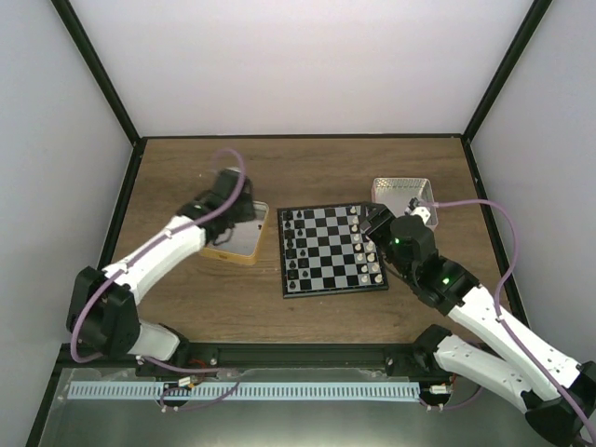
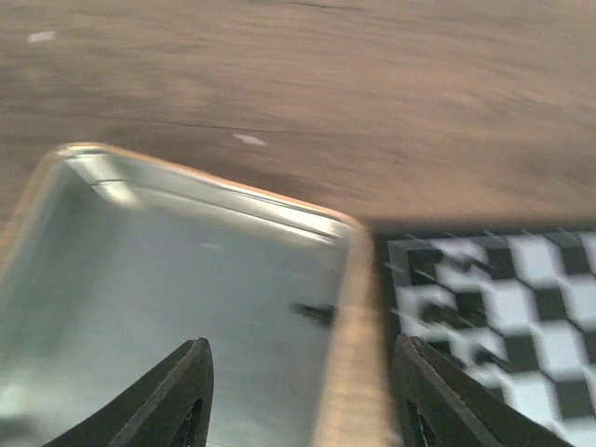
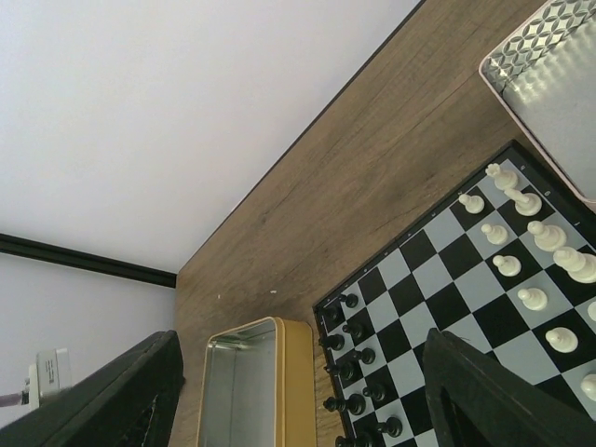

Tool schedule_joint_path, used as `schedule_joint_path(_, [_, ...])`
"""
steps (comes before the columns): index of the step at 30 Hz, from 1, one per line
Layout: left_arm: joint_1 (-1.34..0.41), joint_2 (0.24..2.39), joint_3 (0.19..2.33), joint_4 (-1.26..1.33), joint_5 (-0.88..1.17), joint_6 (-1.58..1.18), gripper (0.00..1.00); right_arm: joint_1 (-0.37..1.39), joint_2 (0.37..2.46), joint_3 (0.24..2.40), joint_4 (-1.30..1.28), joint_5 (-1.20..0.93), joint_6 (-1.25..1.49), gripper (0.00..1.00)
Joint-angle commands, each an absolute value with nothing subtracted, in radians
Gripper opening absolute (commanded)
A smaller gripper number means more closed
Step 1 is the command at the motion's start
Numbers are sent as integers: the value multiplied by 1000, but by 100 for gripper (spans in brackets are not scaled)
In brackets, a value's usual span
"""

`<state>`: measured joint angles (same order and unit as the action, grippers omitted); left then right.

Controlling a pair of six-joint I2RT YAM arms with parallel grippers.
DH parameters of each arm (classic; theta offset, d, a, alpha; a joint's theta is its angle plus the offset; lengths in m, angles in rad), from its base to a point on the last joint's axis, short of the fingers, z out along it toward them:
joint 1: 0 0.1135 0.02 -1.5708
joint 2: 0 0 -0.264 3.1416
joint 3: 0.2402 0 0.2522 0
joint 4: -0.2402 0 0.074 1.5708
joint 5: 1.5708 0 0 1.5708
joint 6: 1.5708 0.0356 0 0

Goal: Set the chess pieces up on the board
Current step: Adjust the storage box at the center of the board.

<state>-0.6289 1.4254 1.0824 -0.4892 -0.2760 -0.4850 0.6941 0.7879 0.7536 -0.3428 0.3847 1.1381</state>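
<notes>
The board [image 1: 331, 251] lies mid-table. Black chess pieces [image 1: 292, 247] stand in rows along its left side and white ones [image 1: 368, 250] along its right. My left gripper [image 1: 237, 212] hangs over the gold tin [image 1: 240, 235] just left of the board. In the blurred left wrist view, that gripper [image 2: 303, 377] is open, astride the tin's rim [image 2: 352, 354]. A single black piece [image 2: 314, 314] lies inside the tin. My right gripper [image 1: 371, 226] hovers above the board's right edge. The right wrist view shows it [image 3: 307, 391] wide open and holding nothing, above the white pieces [image 3: 358, 372].
A silver tin [image 1: 402, 193] sits behind the board's right corner, close to the right arm. The gold tin [image 3: 251, 382] nearly touches the board's left border. Dark frame posts and white walls enclose the wooden table [image 1: 307, 168].
</notes>
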Motion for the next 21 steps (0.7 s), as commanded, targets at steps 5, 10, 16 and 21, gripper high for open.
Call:
schedule_joint_path(5, [-189,1496,1083,-559,-119,-485,58,689,759,727,-307,382,1128,73])
schedule_joint_path(10, [-74,1688,1176,-633,-24,-373,58,689,739,708,-290,380,1129,73])
schedule_joint_path(16, [-17,1808,1251,-651,24,-340,40,689,717,700,-288,387,1119,73])
schedule_joint_path(21, [-4,1816,1258,-649,-1,-375,21,689,719,700,-285,379,1119,73])
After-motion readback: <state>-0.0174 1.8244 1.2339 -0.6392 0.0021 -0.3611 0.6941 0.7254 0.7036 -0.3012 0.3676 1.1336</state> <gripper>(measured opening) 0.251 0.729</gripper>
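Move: Off the left hand, the storage box's left wall lies about 16 cm to the left and 5 cm ahead, with its rim some 12 cm below. The small black thing inside the box is only 2 cm left and 5 cm ahead, about 15 cm down; the black chess pieces stand roughly 9 cm to the right, level with the hand. From the right hand, that wall is about 43 cm left, 12 cm ahead and 22 cm down. Sweeping fast to the left over the storage box, some 18 cm and a little forward, the left hand then sinks about 12 cm to the left wall. The wrist turns roughly 20 degrees counter-clockwise and tips the fingers steeply down, and the fingers close by about half astride the rim to pinch the wall. ##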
